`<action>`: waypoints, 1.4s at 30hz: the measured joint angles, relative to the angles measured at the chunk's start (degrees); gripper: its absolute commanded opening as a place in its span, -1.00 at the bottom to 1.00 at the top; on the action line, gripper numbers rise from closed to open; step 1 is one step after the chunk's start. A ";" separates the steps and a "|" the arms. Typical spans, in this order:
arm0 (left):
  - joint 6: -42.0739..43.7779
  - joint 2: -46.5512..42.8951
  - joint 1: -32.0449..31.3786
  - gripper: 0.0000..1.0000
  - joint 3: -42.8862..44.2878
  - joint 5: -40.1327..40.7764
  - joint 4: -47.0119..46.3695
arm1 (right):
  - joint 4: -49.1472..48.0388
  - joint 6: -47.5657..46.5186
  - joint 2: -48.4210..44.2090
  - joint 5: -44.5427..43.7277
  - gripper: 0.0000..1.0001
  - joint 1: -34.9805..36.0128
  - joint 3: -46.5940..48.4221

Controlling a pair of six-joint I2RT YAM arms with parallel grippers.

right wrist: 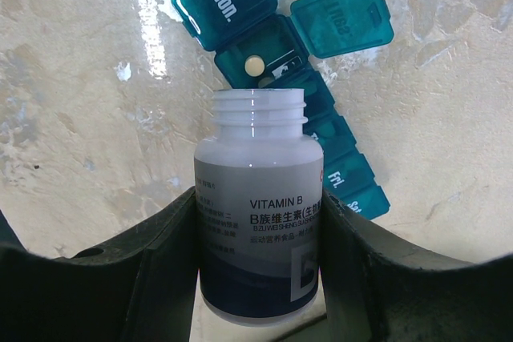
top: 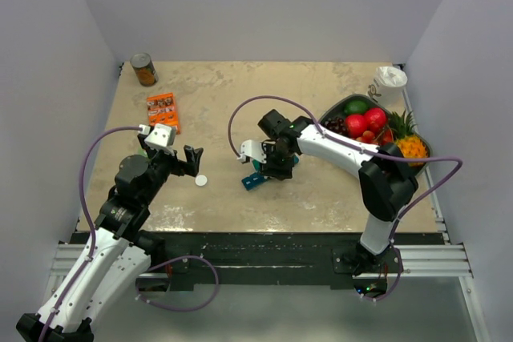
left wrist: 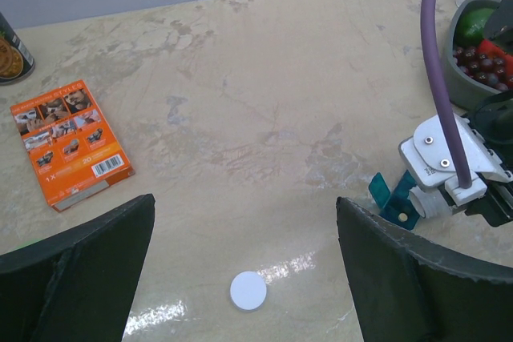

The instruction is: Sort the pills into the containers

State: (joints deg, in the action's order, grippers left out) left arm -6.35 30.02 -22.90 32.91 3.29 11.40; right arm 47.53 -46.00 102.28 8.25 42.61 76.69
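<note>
The containers are one teal pill-organiser strip (right wrist: 240, 2) lying on the table, also seen in the top view (top: 255, 181). One lid (right wrist: 341, 15) stands open, and a single pale pill (right wrist: 255, 65) lies in that compartment. My right gripper (top: 276, 167) is shut on an uncapped white Vitamin B bottle (right wrist: 258, 222), its mouth pointing at the open compartment. My left gripper (left wrist: 244, 222) is open and holds nothing. It hangs over a round white cap (left wrist: 248, 291) that lies flat on the table (top: 200, 180).
An orange box (top: 163, 110) and a can (top: 143, 69) sit at the back left. A grey fruit tray (top: 335, 106) and a white cup (top: 390, 82) stand at the back right. In the left wrist view the right arm's wrist (left wrist: 449, 162) is close on the right.
</note>
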 measured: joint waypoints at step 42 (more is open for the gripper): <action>-0.07 -0.22 0.00 0.99 0.00 0.17 0.07 | -0.81 2.73 -9.97 15.08 -1.00 -5.75 -1.99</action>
State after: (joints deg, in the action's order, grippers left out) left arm -6.42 29.80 -22.90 32.91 3.46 11.46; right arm 46.72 -43.27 92.31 23.33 36.86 74.70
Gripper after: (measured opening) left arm 0.992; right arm 0.553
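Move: The open compartment of the pill box, the spot being poured into, lies about 5 cm to the right gripper's left, level with it fore and aft and 5 cm lower. The raised lid stands some 3 cm ahead and 5 cm left of this gripper; the closed row's right end is about 3 cm ahead and 5 cm right. The white cap lies some 20 cm left. From the left gripper the compartment is about 20 cm right, 5 cm ahead and 22 cm down. Hold the right gripper nearly still at first, sinking barely half a centimetre, with its grip kept on the vitamin bottle and the mouth pointing left over the open compartment. Then raise it, quickening, about 5 cm up and away from the pill box, and roll the wrist some 20 degrees so that the mouth tips upward. ##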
